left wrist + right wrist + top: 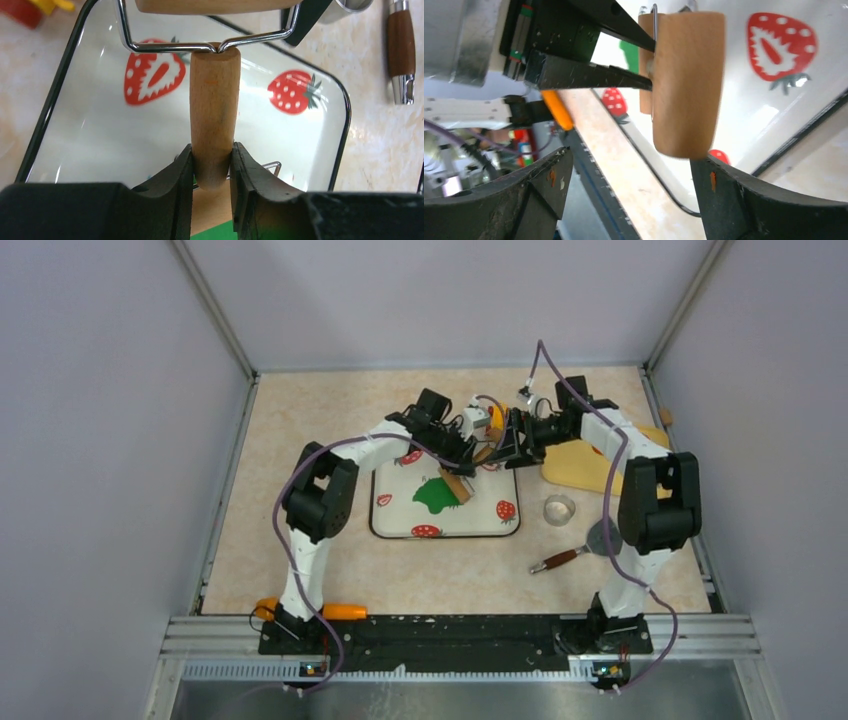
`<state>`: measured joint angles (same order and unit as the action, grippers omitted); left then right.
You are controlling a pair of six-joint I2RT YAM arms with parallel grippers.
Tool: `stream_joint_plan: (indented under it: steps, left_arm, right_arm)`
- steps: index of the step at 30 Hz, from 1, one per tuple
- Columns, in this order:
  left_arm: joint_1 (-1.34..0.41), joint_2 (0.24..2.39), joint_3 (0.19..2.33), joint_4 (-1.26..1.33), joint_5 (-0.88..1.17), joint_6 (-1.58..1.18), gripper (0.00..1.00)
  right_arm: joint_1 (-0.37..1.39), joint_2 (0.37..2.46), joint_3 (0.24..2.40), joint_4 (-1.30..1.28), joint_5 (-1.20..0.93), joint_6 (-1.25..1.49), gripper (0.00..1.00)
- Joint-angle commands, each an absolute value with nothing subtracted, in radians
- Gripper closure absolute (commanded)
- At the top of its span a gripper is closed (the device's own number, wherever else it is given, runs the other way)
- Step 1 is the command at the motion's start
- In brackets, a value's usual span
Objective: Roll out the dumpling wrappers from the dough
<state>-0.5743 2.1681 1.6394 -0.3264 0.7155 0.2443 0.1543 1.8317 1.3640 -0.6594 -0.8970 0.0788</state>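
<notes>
The dark green dough (434, 494) lies flattened on the strawberry-printed white tray (445, 536). My left gripper (462, 453) is shut on the wooden handle (215, 110) of a rolling tool. One wooden roller (455, 485) of that tool is over the dough's right edge. A strip of the dough (216, 232) shows under my left gripper (212, 149). My right gripper (631, 157) stands open, and the tool's other roller (686, 85) hangs just off its right finger (724, 185), apart from the jaws. No dumpling wrappers are in view.
Right of the tray stand a metal round cutter (559, 508), a brown-handled tool (557, 560) and a yellow board (585, 468). An orange object (343, 611) lies by the left arm's base. Walls enclose the table on three sides.
</notes>
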Motion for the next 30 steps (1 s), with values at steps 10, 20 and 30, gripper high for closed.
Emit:
stream_joint_plan:
  steps: [10,20,30]
  left_arm:
    - [-0.355,1.785,1.598,-0.804,0.401,0.263,1.00]
    - [0.009,1.729,1.419,-0.933,0.231,0.183,1.00]
    - [0.046,1.815,1.357,-0.918,0.241,0.125,0.77]
  right_arm:
    - [0.056,1.586,1.352,-0.853,-0.572,-0.272,0.22]
    - [-0.034,1.506,1.188,-0.789,-0.348,-0.288,0.44]
    - [-0.104,1.620,1.154,-0.791,-0.311,-0.327,0.64]
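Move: The left hand holds the roller by its handle over the tray; the bare table left of the tray is about 35 cm to its left, 4 cm back and some 5 cm lower. From this hand the green dough lies about 7 cm left and 5 cm back, the metal ring 24 cm right and 9 cm back. For the empty right hand the ring is about 14 cm right, 8 cm back and 9 cm down; the spatula lies some 9 cm nearer than the ring and 5 cm right of it. Leftward in one arc, the left arm lifts the roller about 9 cm off the tray area, sweeps it some 35 cm out past the tray's left edge and lowers it over the bare table, turning counter-clockwise and keeping its grip. The already open right hand rises clear of the roller, then goes right about 18 cm and sinks towards the metal ring, fingers tipping downward and closing to under half-open. ##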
